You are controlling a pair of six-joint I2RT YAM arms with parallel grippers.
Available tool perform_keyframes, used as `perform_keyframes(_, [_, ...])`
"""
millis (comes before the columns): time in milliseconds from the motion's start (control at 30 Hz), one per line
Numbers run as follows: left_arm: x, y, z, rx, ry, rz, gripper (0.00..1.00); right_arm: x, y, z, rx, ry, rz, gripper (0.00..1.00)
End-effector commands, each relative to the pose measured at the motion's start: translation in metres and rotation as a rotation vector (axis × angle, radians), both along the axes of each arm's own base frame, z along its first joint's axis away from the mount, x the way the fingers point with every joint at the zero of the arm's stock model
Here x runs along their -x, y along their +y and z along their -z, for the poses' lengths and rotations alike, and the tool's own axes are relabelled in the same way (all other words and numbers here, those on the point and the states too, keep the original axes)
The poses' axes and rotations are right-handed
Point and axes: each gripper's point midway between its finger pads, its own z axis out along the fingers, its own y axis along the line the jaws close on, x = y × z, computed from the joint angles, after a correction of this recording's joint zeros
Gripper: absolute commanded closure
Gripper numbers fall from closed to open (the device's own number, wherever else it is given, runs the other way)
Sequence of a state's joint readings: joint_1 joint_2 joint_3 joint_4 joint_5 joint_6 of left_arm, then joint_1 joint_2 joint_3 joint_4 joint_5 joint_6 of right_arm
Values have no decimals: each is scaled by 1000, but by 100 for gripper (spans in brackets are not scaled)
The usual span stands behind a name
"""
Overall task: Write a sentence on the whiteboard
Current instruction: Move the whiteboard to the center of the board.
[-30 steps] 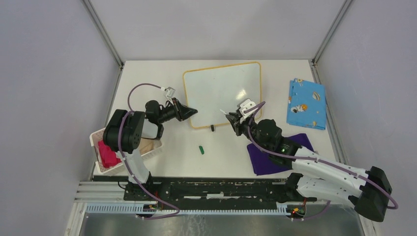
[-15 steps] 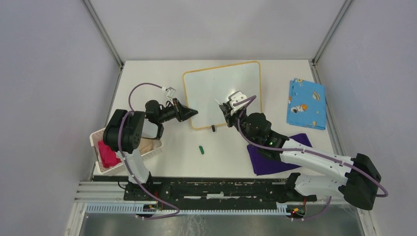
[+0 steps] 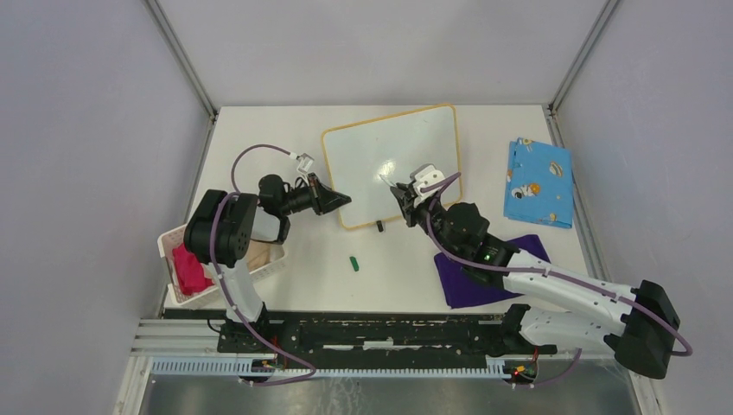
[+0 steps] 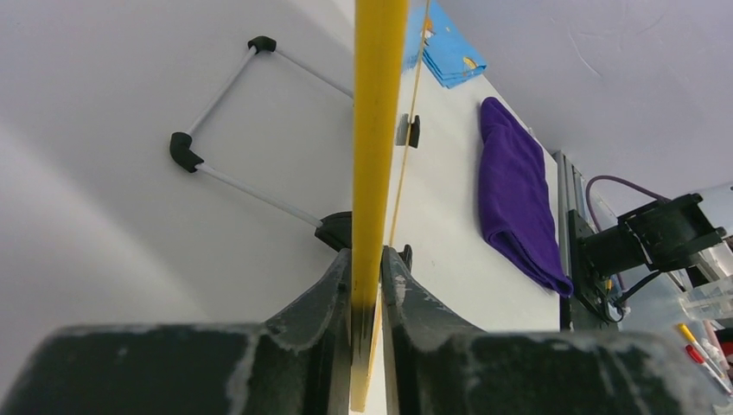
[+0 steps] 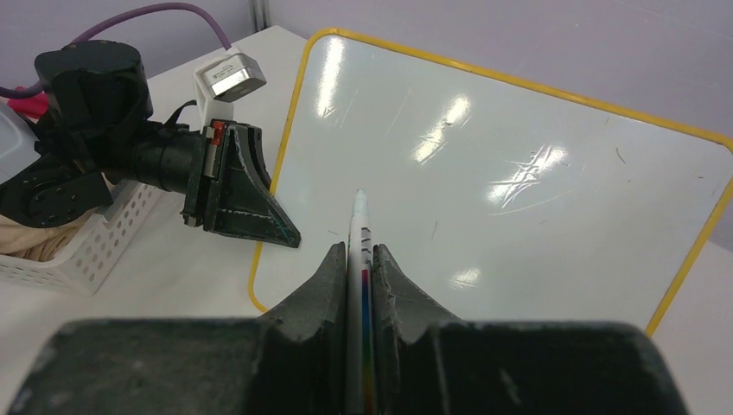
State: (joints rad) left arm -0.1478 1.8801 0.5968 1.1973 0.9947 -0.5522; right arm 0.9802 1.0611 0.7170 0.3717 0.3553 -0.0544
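Note:
The whiteboard [image 3: 380, 151] stands propped up at the table's middle back, glossy white with a yellow rim. No sentence shows on it, only glare and faint scratches [image 5: 519, 173]. My left gripper [image 3: 342, 201] is turned sideways at the board's near left corner, shut on the yellow rim [image 4: 373, 173], which runs up between the jaws [image 4: 367, 255]. My right gripper [image 3: 403, 195] hovers in front of the board's face, shut on a white marker [image 5: 360, 226] with a rainbow stripe. The marker's tip [image 3: 385, 179] points toward the board's middle.
A green cap [image 3: 353, 262] lies in front of the board. A purple cloth [image 3: 471, 285] sits under my right arm, and a blue patterned cloth [image 3: 538, 181] lies at the right. A white basket [image 3: 175, 239] with a pink item stands left. A small black clip [image 3: 378, 226] sits at the board's front edge.
My right gripper raised the marker a little in front of the board's face. The left jaws narrowed onto the rim, and the left gripper edged right.

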Motion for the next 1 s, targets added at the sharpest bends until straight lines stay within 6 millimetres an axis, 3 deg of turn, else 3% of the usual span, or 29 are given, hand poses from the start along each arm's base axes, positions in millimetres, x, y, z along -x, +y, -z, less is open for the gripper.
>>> perform_keyframes(0, [-12,2,-4,-27,-29,-51,69,4,-3,-12,-24,-27,-6,100])
perform_keyframes(100, [-14,4,-7,-30,-35,-72,55,4,-6,-13,-23,-28,2,100])
perform_keyframes(333, [-21,14,-28,-9,-87,-147,36,5,-12,-15,-20,-29,16,100])
perform_keyframes(467, [-24,26,-50,48,-113,-194,2,7,-15,-16,-25,-34,20,100])
perform_keyframes(567, [-24,31,-59,66,-127,-215,0,8,-16,-17,-26,-34,17,100])
perform_keyframes(767, [-28,36,-57,51,-84,-256,0,9,-18,-17,-17,-42,16,100])
perform_keyframes(967, [-43,74,-62,-115,-76,-507,0,12,-24,-19,-19,-55,21,100])
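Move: My left fingers already pinch the frame on the whiteboard's left edge. The board's middle is about 14 cm to the right, 7 cm ahead and 4 cm higher. The black clip on its bottom edge sits some 10 cm right, 4 cm back and 8 cm down, and the green cap 13 cm back, 2 cm right and 9 cm down. From my right hand, the board's middle is about 15 cm ahead, 2 cm left and 14 cm below. I let go of the whiteboard: my left fingers open wide from their pinch on the frame, the hand dipping under a centimetre at first. Then it climbs about 5 cm up along the left edge while backing off some 4 cm left and a little forward, turning nearly 20 degrees counter-clockwise. My right hand keeps the marker and eases about 2 cm away, mostly to the right. ##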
